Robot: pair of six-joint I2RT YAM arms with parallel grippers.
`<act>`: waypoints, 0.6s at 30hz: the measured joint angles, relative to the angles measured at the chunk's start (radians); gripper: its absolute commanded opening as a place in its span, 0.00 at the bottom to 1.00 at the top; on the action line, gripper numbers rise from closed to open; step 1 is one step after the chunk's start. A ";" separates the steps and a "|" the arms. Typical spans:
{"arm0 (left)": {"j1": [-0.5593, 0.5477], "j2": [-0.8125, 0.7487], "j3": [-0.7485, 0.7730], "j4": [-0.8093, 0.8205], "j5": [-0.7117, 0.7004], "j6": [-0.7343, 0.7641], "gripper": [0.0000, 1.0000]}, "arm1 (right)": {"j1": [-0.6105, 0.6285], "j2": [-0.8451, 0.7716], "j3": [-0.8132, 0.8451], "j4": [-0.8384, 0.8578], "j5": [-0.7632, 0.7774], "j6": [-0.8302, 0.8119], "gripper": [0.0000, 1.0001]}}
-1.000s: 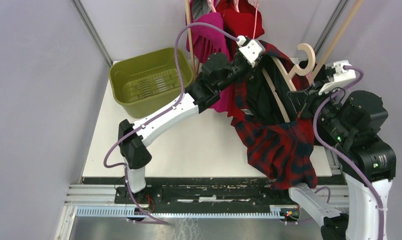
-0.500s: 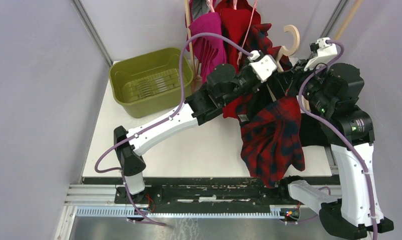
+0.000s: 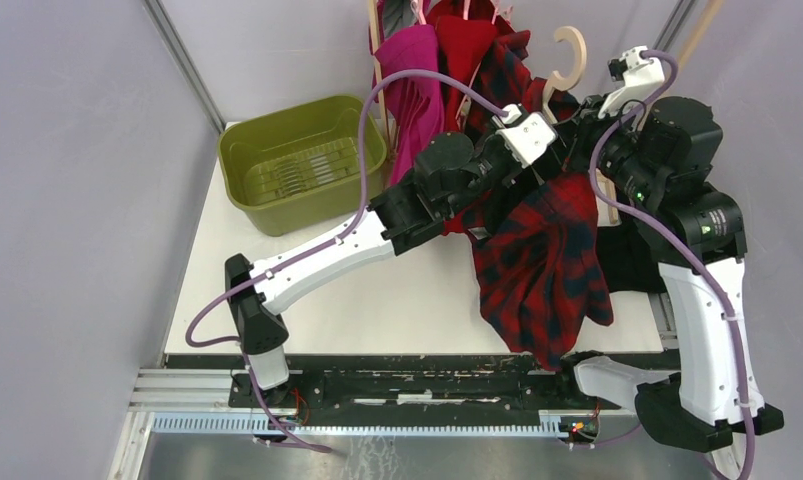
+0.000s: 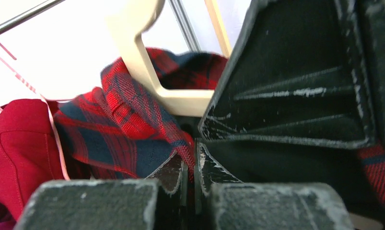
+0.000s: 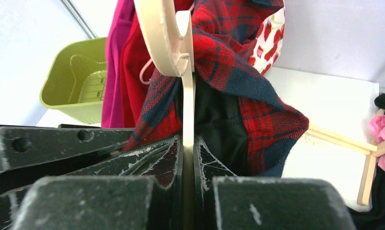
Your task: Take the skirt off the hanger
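A red and navy plaid skirt (image 3: 539, 255) hangs in the air from a cream wooden hanger (image 3: 567, 55), whose hook points up at the back. My left gripper (image 3: 565, 150) is shut on a fold of the skirt's upper edge. In the left wrist view the plaid skirt (image 4: 113, 124) is pinched between the left gripper (image 4: 191, 160) jaws, just below the hanger (image 4: 142, 52). My right gripper (image 3: 589, 118) is shut on the hanger; in the right wrist view the right gripper (image 5: 188, 143) clamps the hanger (image 5: 164, 38) by its thin bar, and the skirt (image 5: 262, 110) drapes round it.
An olive green basket (image 3: 302, 160) stands at the back left of the table. Magenta (image 3: 417, 80) and red (image 3: 467, 50) garments hang on the rack behind. A black garment (image 3: 627, 260) lies at the right edge, with another wooden hanger (image 5: 344, 141) and pink cloth (image 5: 384, 129).
My right arm has risen a little and swung toward the back, carrying hanger and skirt. The skirt still hangs in the air.
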 measured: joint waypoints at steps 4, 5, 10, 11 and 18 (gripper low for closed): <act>-0.014 -0.019 -0.002 -0.005 -0.009 0.009 0.03 | 0.011 -0.010 0.036 -0.002 0.010 0.001 0.01; -0.019 -0.024 -0.002 -0.007 -0.010 0.011 0.03 | 0.012 -0.022 0.024 0.008 0.015 0.000 0.01; -0.031 -0.040 -0.002 -0.014 -0.015 0.021 0.03 | 0.018 -0.046 0.014 0.044 -0.015 0.018 0.01; -0.031 -0.043 -0.002 -0.013 -0.019 0.028 0.03 | 0.018 -0.047 0.016 0.050 -0.016 0.013 0.01; -0.033 -0.051 -0.001 0.014 -0.044 0.060 0.03 | 0.021 -0.006 0.119 0.072 -0.044 0.019 0.01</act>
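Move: The left fingers already pinch the edge of the plaid skirt's waist, and the hanger's neck lies about 8 cm above them, 4 cm ahead and 1 cm right. The right fingers already grip the hanger's near shoulder; from them the neck is some 6 cm ahead, 2 cm left and 4 cm up, and the pinched waist edge 3 cm ahead, 3 cm left and 5 cm below. The red garment hangs roughly 10 cm ahead and 9 cm left of the left hand, slightly lower. Upwards with both hands, the right one faster: it hoists the gripped hanger about 6.5 cm and a little back, its fingers tilting up some 10 degrees. The left hand keeps its pinch on the skirt's waist edge and follows only about 3 cm up, easing slightly back and left, so the hanger is drawn up away from that held edge. ##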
